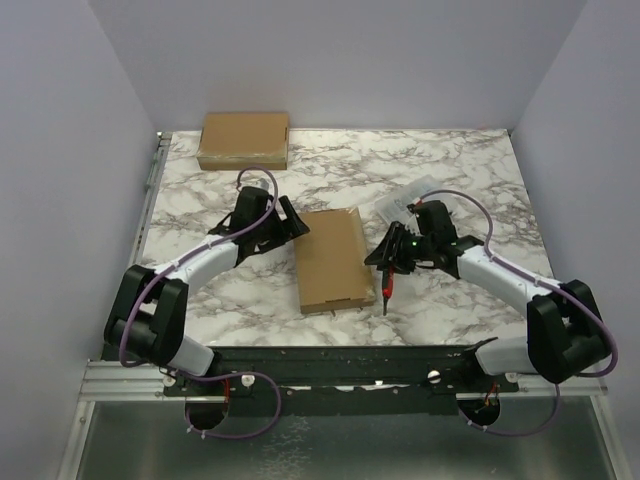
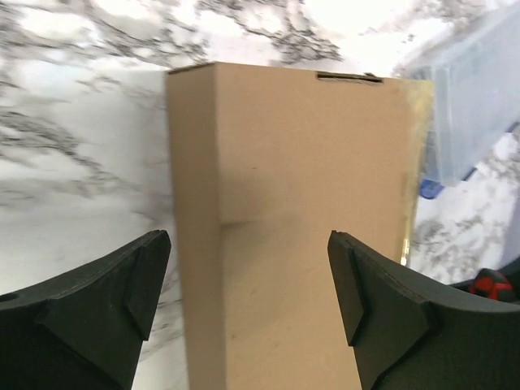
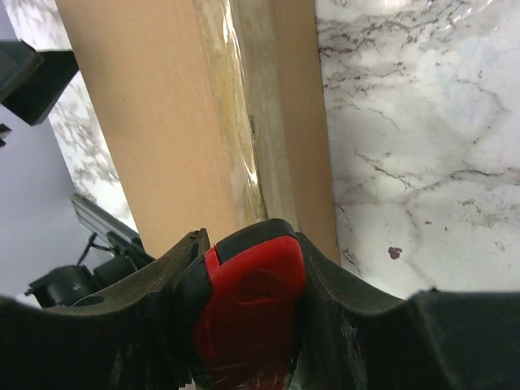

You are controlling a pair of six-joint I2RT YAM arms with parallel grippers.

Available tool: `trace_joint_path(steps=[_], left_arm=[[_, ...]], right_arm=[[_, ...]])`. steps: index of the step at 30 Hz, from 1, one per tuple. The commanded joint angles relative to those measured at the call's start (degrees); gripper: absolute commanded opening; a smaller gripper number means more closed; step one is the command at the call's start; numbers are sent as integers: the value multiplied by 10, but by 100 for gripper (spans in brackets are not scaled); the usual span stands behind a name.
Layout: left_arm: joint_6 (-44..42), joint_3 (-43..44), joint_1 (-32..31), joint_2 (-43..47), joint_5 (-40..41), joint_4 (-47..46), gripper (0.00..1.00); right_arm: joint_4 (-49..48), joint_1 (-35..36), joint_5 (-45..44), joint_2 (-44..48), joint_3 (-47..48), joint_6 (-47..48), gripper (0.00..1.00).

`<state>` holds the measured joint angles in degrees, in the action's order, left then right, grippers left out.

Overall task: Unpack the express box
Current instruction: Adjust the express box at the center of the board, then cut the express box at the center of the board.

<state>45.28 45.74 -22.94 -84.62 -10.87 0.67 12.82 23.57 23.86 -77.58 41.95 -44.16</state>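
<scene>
The express box (image 1: 331, 260) is a flat brown carton lying in the middle of the marble table, sealed with clear tape (image 3: 240, 138) along its seam. My left gripper (image 1: 297, 226) stands open at the box's far left corner, and in its wrist view the box (image 2: 301, 203) fills the wide gap between its fingers (image 2: 122, 301). My right gripper (image 1: 388, 262) hovers at the box's right edge, shut on a red and black cutter (image 3: 248, 317). The cutter (image 1: 388, 286) points down toward the table beside the box (image 3: 162, 122).
A second brown carton (image 1: 243, 140) lies at the back left corner. A clear plastic packet (image 1: 400, 208) rests behind the right gripper and shows as a translucent case (image 2: 479, 89). Grey walls enclose the table on three sides.
</scene>
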Motion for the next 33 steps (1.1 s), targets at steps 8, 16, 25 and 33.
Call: trace_joint_path(steps=[8,16,25,33], left_arm=[[-102,62,16,170,3,174,86],[10,-18,-145,226,-202,-207,86],[-23,-38,-253,220,-78,-271,86],[-35,1,-264,161,-99,-303,81]], right_arm=[[16,-2,-58,42,94,191,0],[-431,0,144,136,-32,91,0],[-762,7,121,109,-75,-127,1],[-772,28,115,116,-74,-160,1]])
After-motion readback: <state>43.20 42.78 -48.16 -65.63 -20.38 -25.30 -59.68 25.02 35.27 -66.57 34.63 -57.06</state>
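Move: The red knife is already in the right fingers, its middle about 4 cm back, 1 cm right and 1 cm below that hand. From the open left hand, the knife lies some 20 cm right and 12 cm back, about level. The express box's middle is roughly 8 cm right, 8 cm back and 4 cm below the left hand; from the right hand it is 10 cm left, level fore-and-aft. The clear case sits 14 cm ahead and 8 cm right of the right hand, 6 cm lower. The express box is left alone as both hands leave its sides. The right hand keeps its grip on the red knife, goes forward about 4 cm, then climbs some 25 cm while easing back and left, swinging its fingers upward. The left, still open, shifts a few centimetres left, then rises 20 cm and sweeps right and back over the box towards the knife, fingers turning up and clockwise to face it. ##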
